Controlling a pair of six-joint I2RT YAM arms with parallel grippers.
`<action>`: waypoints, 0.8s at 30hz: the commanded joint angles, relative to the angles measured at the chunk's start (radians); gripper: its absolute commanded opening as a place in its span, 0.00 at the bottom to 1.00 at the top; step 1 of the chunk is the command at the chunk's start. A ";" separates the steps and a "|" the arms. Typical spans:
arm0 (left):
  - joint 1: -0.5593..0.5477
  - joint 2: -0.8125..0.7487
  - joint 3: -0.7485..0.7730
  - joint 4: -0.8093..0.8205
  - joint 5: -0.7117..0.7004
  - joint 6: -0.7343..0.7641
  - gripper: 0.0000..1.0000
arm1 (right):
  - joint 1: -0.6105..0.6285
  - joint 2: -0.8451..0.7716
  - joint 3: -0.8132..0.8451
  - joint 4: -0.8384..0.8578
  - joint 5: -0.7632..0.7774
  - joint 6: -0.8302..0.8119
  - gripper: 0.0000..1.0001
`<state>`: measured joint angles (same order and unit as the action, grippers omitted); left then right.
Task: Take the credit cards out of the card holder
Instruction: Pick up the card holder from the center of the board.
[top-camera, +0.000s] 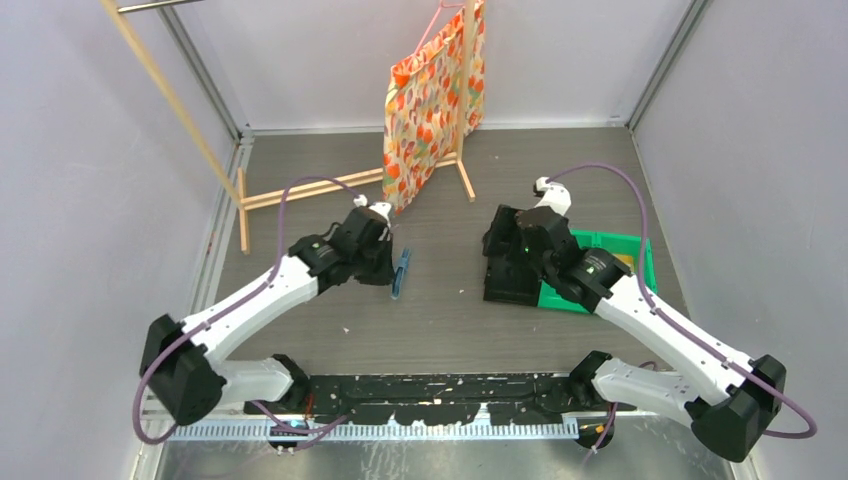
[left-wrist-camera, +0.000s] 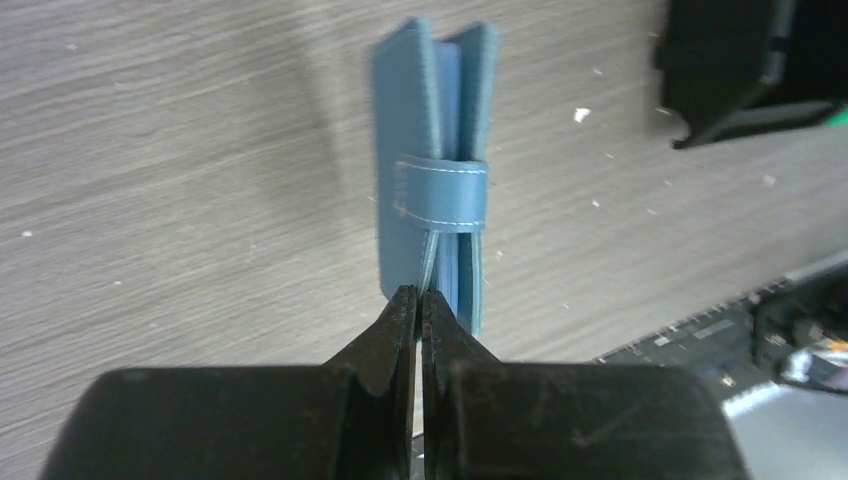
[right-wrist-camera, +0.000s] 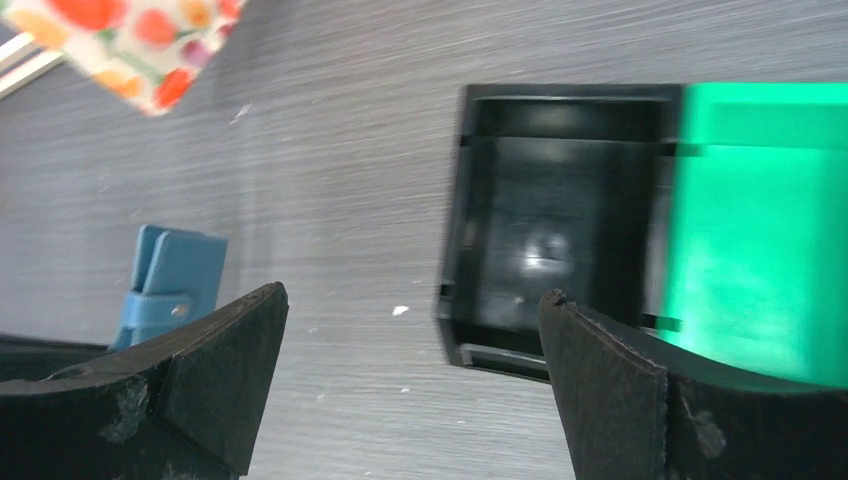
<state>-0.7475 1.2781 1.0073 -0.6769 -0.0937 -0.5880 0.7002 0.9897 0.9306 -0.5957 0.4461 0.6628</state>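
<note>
The teal-blue card holder (top-camera: 401, 272) is held in the air above the grey table, folded, with its strap around it (left-wrist-camera: 435, 150). It also shows at the left of the right wrist view (right-wrist-camera: 170, 275). My left gripper (left-wrist-camera: 421, 300) is shut, its tips pinching the near edge of one cover flap of the card holder. My right gripper (right-wrist-camera: 410, 310) hangs open and holds nothing, above bare table between the card holder and a black bin (right-wrist-camera: 560, 220). The credit cards are hidden from view.
A black bin (top-camera: 512, 280) and a green bin (top-camera: 610, 250) sit side by side at the right, under the right arm. A patterned bag (top-camera: 435, 90) hangs on a wooden rack (top-camera: 300, 190) at the back. Walls enclose the table.
</note>
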 joint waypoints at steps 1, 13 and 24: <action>0.051 -0.119 -0.092 0.096 0.299 0.044 0.01 | 0.005 0.035 -0.052 0.223 -0.275 0.006 0.99; 0.181 -0.205 -0.233 0.359 0.748 -0.086 0.01 | 0.015 0.192 -0.102 0.446 -0.690 -0.024 0.70; 0.203 -0.249 -0.255 0.510 0.853 -0.259 0.01 | 0.016 0.256 -0.110 0.578 -1.011 -0.025 0.59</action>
<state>-0.5518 1.0748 0.7364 -0.3099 0.6567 -0.7685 0.7189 1.2652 0.8116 -0.0948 -0.4580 0.6491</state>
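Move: The card holder, already lifted in the left fingertips, has its middle roughly 2 cm to their right, 1 cm ahead and 2 cm below. From the right hand it lies about 22 cm to the left, nearly level fore and aft and some 9 cm lower. The black tray sits some 5 cm to the right hand's right, 3 cm ahead and 16 cm below; the patterned cloth's hem is around 20 cm farther out than the holder, on about its line. Leftward and some 6 cm back, sinking about 4 cm, the right hand sweeps roughly 16 cm to the card holder, its wrist swinging counter-clockwise to face left while the wide-open fingers narrow to a little over half and come around the holder's free side. The left hand keeps its pinch, drawing the holder back, then right and up, and rolling nearly 40 degrees so its fingers swing round towards the right gripper. ##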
